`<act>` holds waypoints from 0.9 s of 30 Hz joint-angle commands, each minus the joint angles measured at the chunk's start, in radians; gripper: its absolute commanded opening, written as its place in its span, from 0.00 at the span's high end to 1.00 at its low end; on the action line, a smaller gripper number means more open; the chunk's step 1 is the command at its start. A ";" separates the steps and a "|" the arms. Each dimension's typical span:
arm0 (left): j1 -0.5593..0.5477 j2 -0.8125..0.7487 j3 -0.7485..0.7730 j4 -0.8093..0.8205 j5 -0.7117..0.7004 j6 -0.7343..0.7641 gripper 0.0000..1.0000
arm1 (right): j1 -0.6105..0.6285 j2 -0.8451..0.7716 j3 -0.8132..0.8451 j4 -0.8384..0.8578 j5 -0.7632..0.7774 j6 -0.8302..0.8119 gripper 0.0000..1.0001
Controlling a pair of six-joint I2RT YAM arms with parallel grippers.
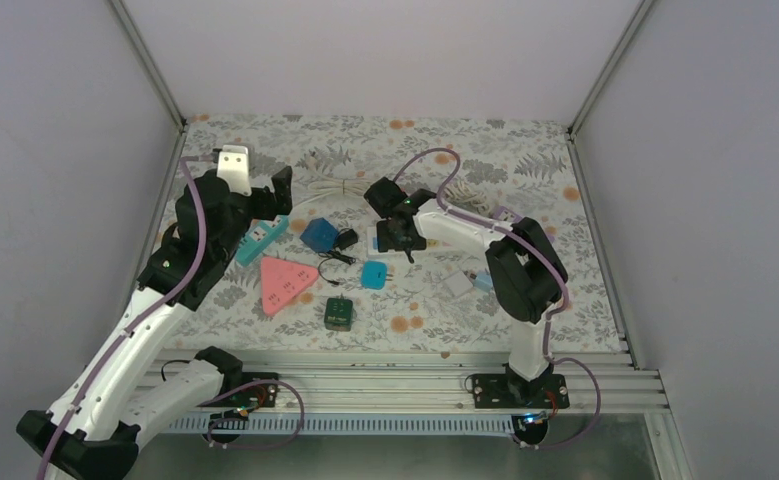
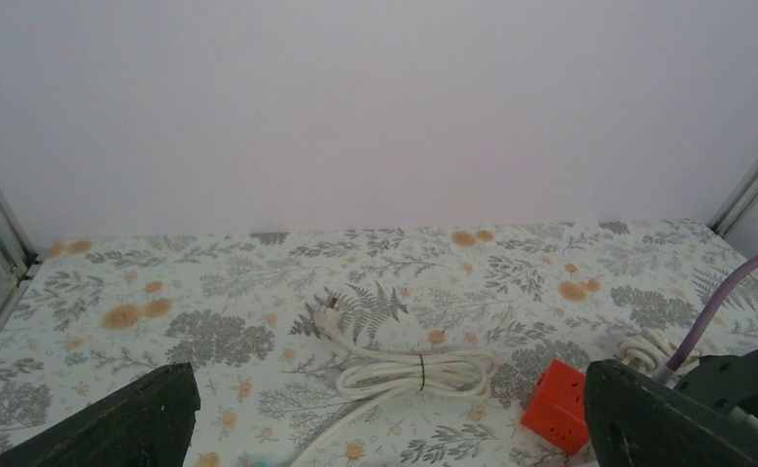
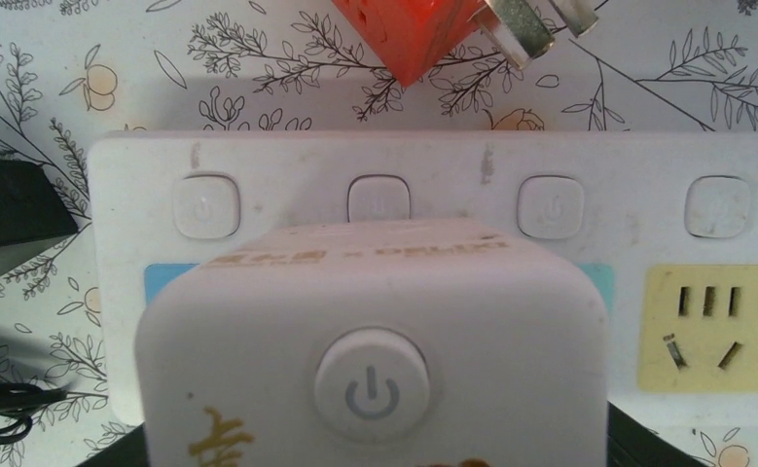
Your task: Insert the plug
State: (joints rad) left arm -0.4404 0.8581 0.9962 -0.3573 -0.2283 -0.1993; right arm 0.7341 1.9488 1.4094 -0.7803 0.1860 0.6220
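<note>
In the right wrist view a white cube-shaped plug (image 3: 375, 341) with a round power button fills the lower middle, and my right gripper (image 3: 375, 449) is shut on it. Only the dark fingers (image 3: 647, 446) show at the bottom corners. The plug sits over the blue sockets of a white power strip (image 3: 433, 161); its prongs are hidden, so I cannot tell whether they are in. A yellow socket (image 3: 710, 326) lies free to the right. From above, the right gripper (image 1: 402, 240) hangs over the strip at table centre. My left gripper (image 1: 257, 182) (image 2: 389, 394) is raised, open and empty.
An orange cube adapter (image 3: 414, 29) (image 2: 559, 404) lies just beyond the strip, a black adapter (image 3: 10, 219) to its left. A bundled white cable (image 2: 423, 370) lies at the back. A teal strip (image 1: 262, 232), blue cube (image 1: 318, 233), pink triangular strip (image 1: 287, 283) and dark green cube (image 1: 340, 313) lie nearer.
</note>
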 commanded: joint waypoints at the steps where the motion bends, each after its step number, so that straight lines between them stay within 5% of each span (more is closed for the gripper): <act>1: 0.003 0.011 -0.005 0.010 -0.018 -0.009 0.02 | -0.006 0.134 -0.133 0.027 -0.008 -0.010 0.60; 12: 0.003 0.006 -0.017 0.029 -0.064 -0.035 0.02 | -0.006 0.063 -0.135 0.079 0.078 0.020 0.59; 21: 0.003 0.010 -0.019 0.043 -0.082 -0.050 0.02 | -0.009 -0.165 -0.089 0.151 0.065 -0.001 0.14; 27: 0.003 0.018 -0.005 0.042 -0.064 -0.078 0.02 | -0.017 -0.313 -0.100 0.198 0.082 -0.060 0.00</act>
State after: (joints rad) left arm -0.4404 0.8707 0.9829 -0.3305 -0.2882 -0.2436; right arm 0.7288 1.7504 1.3102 -0.6468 0.2283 0.6044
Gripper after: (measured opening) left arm 0.981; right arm 0.987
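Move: Directly beneath the right hand, some 4 cm down, is the second socket from the left of the long white power strip, where the hand already holds the white plug. The red plug lies about 8 cm ahead of it, straight on; the black adapter is about 10 cm left and level with it, and the blue flat plug some 5 cm left and 7 cm back. From the left hand the socket lies roughly 24 cm right, 2 cm ahead and 34 cm below. Holding the white plug down on the second socket, the right hand hardly shifts at first, then opens its fingers wide, lets go and rises about 6 cm off the plug and strip, drifting some 1 cm forward. As it lifts, the wrist tilts so the fingertips swing about 10 degrees forward. ##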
